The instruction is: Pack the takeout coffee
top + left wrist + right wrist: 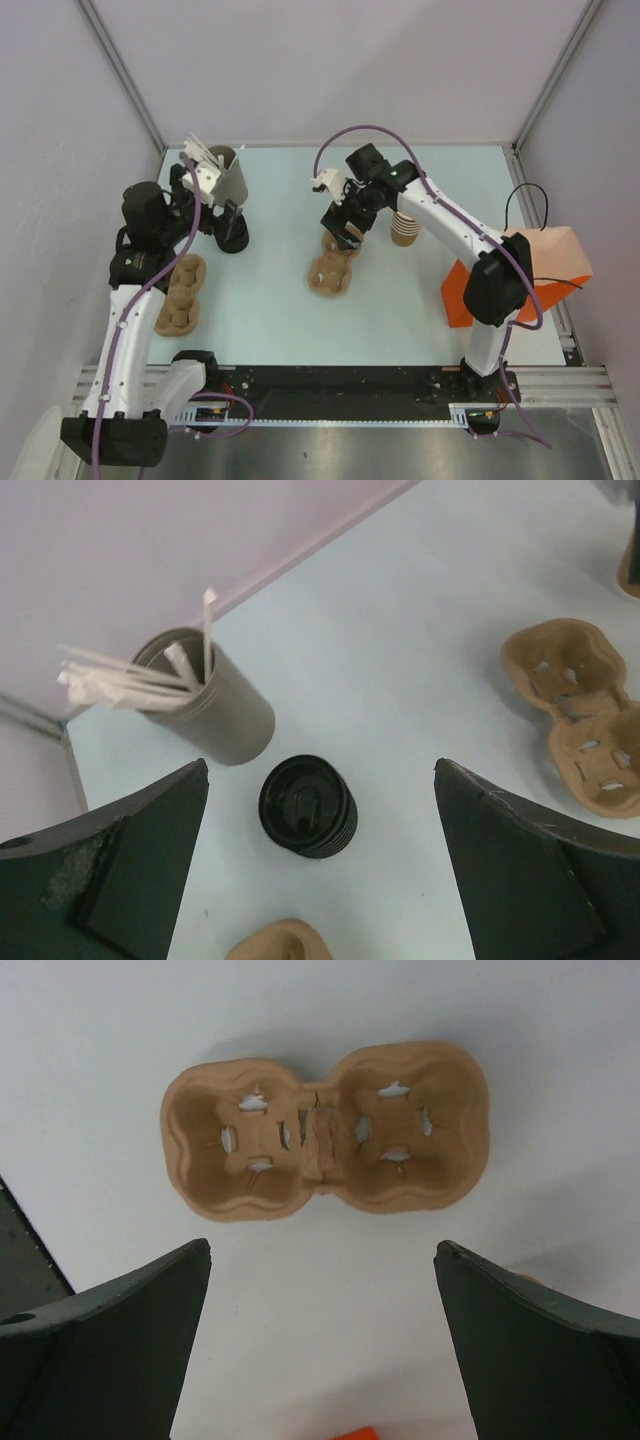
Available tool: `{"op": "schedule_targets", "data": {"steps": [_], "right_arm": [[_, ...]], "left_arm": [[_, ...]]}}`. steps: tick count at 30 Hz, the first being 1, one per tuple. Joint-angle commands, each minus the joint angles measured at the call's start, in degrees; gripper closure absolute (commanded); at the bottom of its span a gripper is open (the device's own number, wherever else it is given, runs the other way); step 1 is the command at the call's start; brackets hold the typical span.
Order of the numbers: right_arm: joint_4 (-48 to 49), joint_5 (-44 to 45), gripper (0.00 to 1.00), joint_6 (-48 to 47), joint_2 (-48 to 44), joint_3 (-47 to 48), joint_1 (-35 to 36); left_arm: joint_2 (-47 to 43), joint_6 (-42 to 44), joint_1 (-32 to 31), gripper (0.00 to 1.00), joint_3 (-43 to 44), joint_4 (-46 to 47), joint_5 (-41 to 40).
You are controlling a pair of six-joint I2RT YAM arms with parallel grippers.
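Observation:
The takeout coffee does not show in any view. My left gripper [207, 205] hangs open above a stack of black lids [232, 236], which lies between its spread fingers in the left wrist view [308, 805], with nothing held. A two-hole tan pulp cup carrier [333, 266] lies mid-table. My right gripper [345, 222] hovers open over it, and the empty carrier [325, 1130] sits just beyond its fingertips [190, 1260]. A stack of lidless tan cups [404, 228] stands to the right of that gripper.
A grey holder full of wrapped white straws [228, 175] [210, 705] stands at the back left beside the lids. A second pulp carrier [180, 293] lies near the left arm. An orange and peach bag [530, 275] sits at the right edge.

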Motion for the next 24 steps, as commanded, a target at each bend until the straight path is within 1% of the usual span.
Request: {"op": "schedule_targets", "data": {"steps": [1,3,8,12,15,19,24], "right_arm": [[6.03,1.24,0.00,0.89,2.95,-2.78,2.18],[8.75,1.16,0.00,1.59,4.53,-5.07,2.44],[11.22,2.30,0.00,1.25,7.61,-6.92,4.28],[14.39,6.59,0.00,1.07,9.19,-9.21,5.52],[16.24,8.88,0.00,1.25,10.86,-9.47,5.52],[17.21,9.51,0.00,-0.24,11.92,-9.91,5.34],[18.35,8.36,0.05,-1.04,13.24,-10.53,4.81]], "left_arm": [[-1.38,-6.73,8.42,0.00,-0.50,3.07,4.45],[-1.56,-6.83,11.57,0.00,-0.15,2.54,6.28],[-1.64,-8.14,14.14,0.01,-1.02,1.75,7.52],[-2.61,-8.67,16.42,0.01,-2.52,2.01,9.63],[-2.61,-8.67,17.04,0.01,-2.87,1.93,10.07],[-2.70,-8.85,17.04,0.01,-2.70,1.75,11.21],[-2.78,-8.94,17.13,0.00,-3.40,2.10,12.35]]}}
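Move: Beneath the right hand, about 15 cm down and 4 cm to its left, lies the middle of the brown double cup holder, with no real distance ahead. The stack of paper cups stands some 7 cm ahead of that hand and 12 cm to its right; the black lids are about 7 cm ahead and 29 cm to its left. From the left hand, the cup holder lies about 21 cm right, barely ahead, and 27 cm down. Sinking about 13 cm towards the bridge of the cup holder and drifting slightly left, the right hand slows as it nears and tips its fingers some 10 degrees steeper, still wide open, one over each cup well; contact can't be made out. The left hand, empty and open, swings about 6 cm left, farther from the cup holder, turning roughly 10 degrees counter-clockwise, then hangs there. ##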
